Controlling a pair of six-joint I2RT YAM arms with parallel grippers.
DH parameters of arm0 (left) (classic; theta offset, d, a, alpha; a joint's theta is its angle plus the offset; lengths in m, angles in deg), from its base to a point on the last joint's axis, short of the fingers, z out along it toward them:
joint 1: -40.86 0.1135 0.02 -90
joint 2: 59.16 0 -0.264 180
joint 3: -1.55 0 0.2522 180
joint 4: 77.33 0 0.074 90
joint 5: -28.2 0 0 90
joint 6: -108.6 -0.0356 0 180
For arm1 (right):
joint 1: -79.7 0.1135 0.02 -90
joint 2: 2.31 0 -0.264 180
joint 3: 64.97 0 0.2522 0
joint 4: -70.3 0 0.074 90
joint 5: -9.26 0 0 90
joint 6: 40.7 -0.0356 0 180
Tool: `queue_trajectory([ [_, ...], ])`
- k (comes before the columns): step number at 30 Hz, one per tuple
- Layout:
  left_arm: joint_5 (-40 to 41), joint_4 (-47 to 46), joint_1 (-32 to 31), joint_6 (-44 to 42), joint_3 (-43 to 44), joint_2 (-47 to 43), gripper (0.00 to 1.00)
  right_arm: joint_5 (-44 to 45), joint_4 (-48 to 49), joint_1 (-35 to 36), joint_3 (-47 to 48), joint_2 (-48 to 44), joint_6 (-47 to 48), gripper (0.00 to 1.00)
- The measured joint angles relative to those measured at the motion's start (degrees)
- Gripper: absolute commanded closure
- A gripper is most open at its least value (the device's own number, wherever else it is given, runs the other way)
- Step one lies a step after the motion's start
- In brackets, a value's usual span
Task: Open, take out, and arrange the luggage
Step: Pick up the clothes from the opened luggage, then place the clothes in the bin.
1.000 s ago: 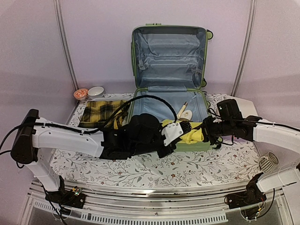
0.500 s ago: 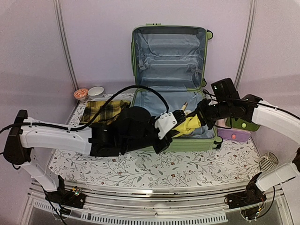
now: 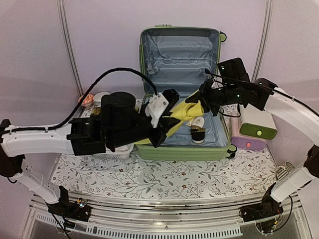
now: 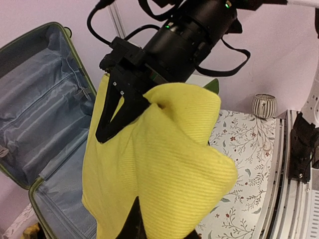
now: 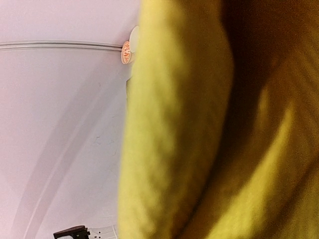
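The luggage (image 3: 179, 149), a light-green hard-shell suitcase, lies open on the table with its lid (image 3: 180, 59) upright at the back, showing grey-blue lining. A yellow cloth (image 3: 185, 113) hangs stretched above the open base. My left gripper (image 3: 169, 122) is shut on its lower left part and my right gripper (image 3: 202, 103) is shut on its upper right corner. In the left wrist view the yellow cloth (image 4: 164, 159) drapes over my own dark finger (image 4: 133, 226), and the right gripper (image 4: 124, 99) pinches its top edge. The right wrist view is filled by the cloth (image 5: 199, 149).
A pale slipper (image 3: 198, 128) lies in the suitcase base. A white, green and purple box (image 3: 254, 127) stands right of it. A white basket (image 3: 119, 149) sits under my left arm, with two small bowls (image 3: 94, 98) behind. A ribbed cup (image 3: 285, 172) stands front right.
Both arms have lifted the yellow cloth from the suitcase's front edge to above its base. The right gripper has closed on it. The left arm has swung back and left.
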Motion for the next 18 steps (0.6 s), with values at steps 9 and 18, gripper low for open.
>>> queue_trajectory([
  [9, -2.54, 7.43, 5.53, 2.08, 0.0, -8.55, 1.0, -0.9, 13.66, 4.04, 5.64, 7.26, 2.29, 0.98],
  [18, 2.58, 16.0, 14.84, -5.53, -0.92, -19.61, 1.0, -6.67, 37.35, 7.58, 25.55, 30.23, 2.97, 0.98],
])
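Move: Both my hands hold the yellow garment above the opened suitcase. The basket with the plaid shirt, where it is headed, lies about 27 cm to the left of my left hand, 13 cm ahead and some 26 cm below; from my right hand it is roughly 38 cm left, 3 cm ahead. The suitcase's open base is centred about 14 cm right and 15 cm ahead of my left hand, and the white bowl stands some 18 cm beyond the basket and 6 cm farther left. I carry the yellow garment stretched between my two closed grippers leftward out of the suitcase towards the basket, speeding up as I go: some 15 to 18 cm left, with both hands also rising and reaching a little forward. My right wrist swings its downward-pointing fingers up by about 35 degrees, while my left wrist turns some 15 degrees counter-clockwise; both keep their pinch. ##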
